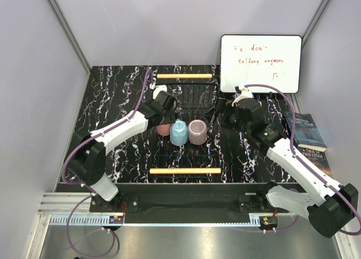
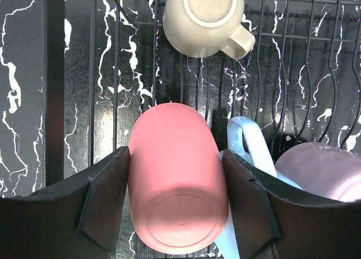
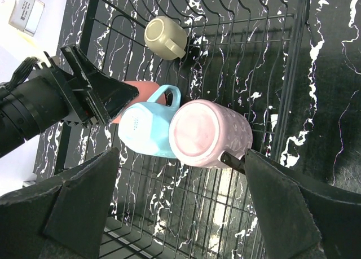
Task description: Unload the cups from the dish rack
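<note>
The dish rack (image 1: 186,152) holds three cups in a row: coral pink (image 1: 163,128), light blue (image 1: 179,132) and dusty mauve-pink (image 1: 197,131). My left gripper (image 2: 176,154) is shut on the coral pink cup (image 2: 177,180), with a pad pressed on each side of it. Beside it lie the light blue cup (image 2: 248,146) and the mauve cup (image 2: 324,168). A cream mug (image 2: 203,19) with a handle sits farther back on the rack. My right gripper (image 3: 181,153) hangs open above the mauve cup (image 3: 208,132), holding nothing.
A whiteboard (image 1: 260,63) with red writing leans at the back right. Two books (image 1: 307,132) lie along the right edge of the black marbled table (image 1: 113,95). Wooden bars (image 1: 185,171) mark the rack's near and far ends. Grey walls close in both sides.
</note>
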Robot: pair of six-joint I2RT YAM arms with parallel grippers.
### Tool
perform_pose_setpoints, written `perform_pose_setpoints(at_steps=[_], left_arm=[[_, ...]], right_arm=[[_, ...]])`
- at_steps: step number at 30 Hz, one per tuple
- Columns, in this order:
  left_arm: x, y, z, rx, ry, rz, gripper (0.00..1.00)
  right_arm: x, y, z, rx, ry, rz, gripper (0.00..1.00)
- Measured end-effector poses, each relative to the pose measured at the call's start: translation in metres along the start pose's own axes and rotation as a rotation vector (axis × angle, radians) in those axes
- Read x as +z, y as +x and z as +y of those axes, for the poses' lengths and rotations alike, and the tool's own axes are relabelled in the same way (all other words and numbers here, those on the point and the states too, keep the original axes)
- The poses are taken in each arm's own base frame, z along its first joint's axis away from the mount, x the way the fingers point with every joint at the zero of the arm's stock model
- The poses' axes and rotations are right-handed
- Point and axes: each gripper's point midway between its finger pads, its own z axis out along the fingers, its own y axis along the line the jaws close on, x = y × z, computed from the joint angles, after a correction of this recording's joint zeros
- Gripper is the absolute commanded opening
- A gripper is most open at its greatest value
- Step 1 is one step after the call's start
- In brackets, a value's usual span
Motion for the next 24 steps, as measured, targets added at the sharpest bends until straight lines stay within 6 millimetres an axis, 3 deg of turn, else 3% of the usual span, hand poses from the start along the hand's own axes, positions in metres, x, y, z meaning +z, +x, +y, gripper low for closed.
perform_pose_setpoints(at_steps=[8, 14, 19, 24], left_arm=[[-0.015, -0.001, -0.004, 0.090, -0.028, 0.000, 0.00], [-0.041, -0.043, -0.021, 0.107, 0.017, -0.091, 0.00], [-0.074, -0.080, -0.032, 0.085, 0.085, -0.184, 0.00], [-0.102, -0.097, -0.042, 0.064, 0.191, -0.235, 0.00]], right_arm=[[-0.001, 0.000, -0.001, 0.000, 0.000, -0.002, 1.00], [-0.002, -0.003, -0.002, -0.001, 0.013, -0.020, 1.00], [-0.005, -0.006, -0.002, -0.001, 0.011, -0.031, 1.00], [-0.011, -0.011, 0.001, -0.005, -0.002, -0.050, 1.00]])
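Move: The left hand already grips the coral cup in the rack. The open right gripper, where the cup seems bound, is about 23 cm to its right, 4 cm back and 12 cm higher. The blue cup stands some 7 cm to the left hand's right and 3 cm back, the mauve cup about 15 cm right and 3 cm back, the beige cup roughly 8 cm ahead and 3 cm right, all slightly lower. From the right hand, the coral cup is about 23 cm left, 4 cm ahead and 12 cm below. Keeping the coral cup pinched between both fingers, the left hand eases back barely 1 cm, then lifts briskly straight out of the rack, about 14 cm up, drifting some 3 cm right towards the waiting right gripper. As it climbs, the wrist tips the fingers up towards level by about 15 degrees and turns slightly clockwise. ##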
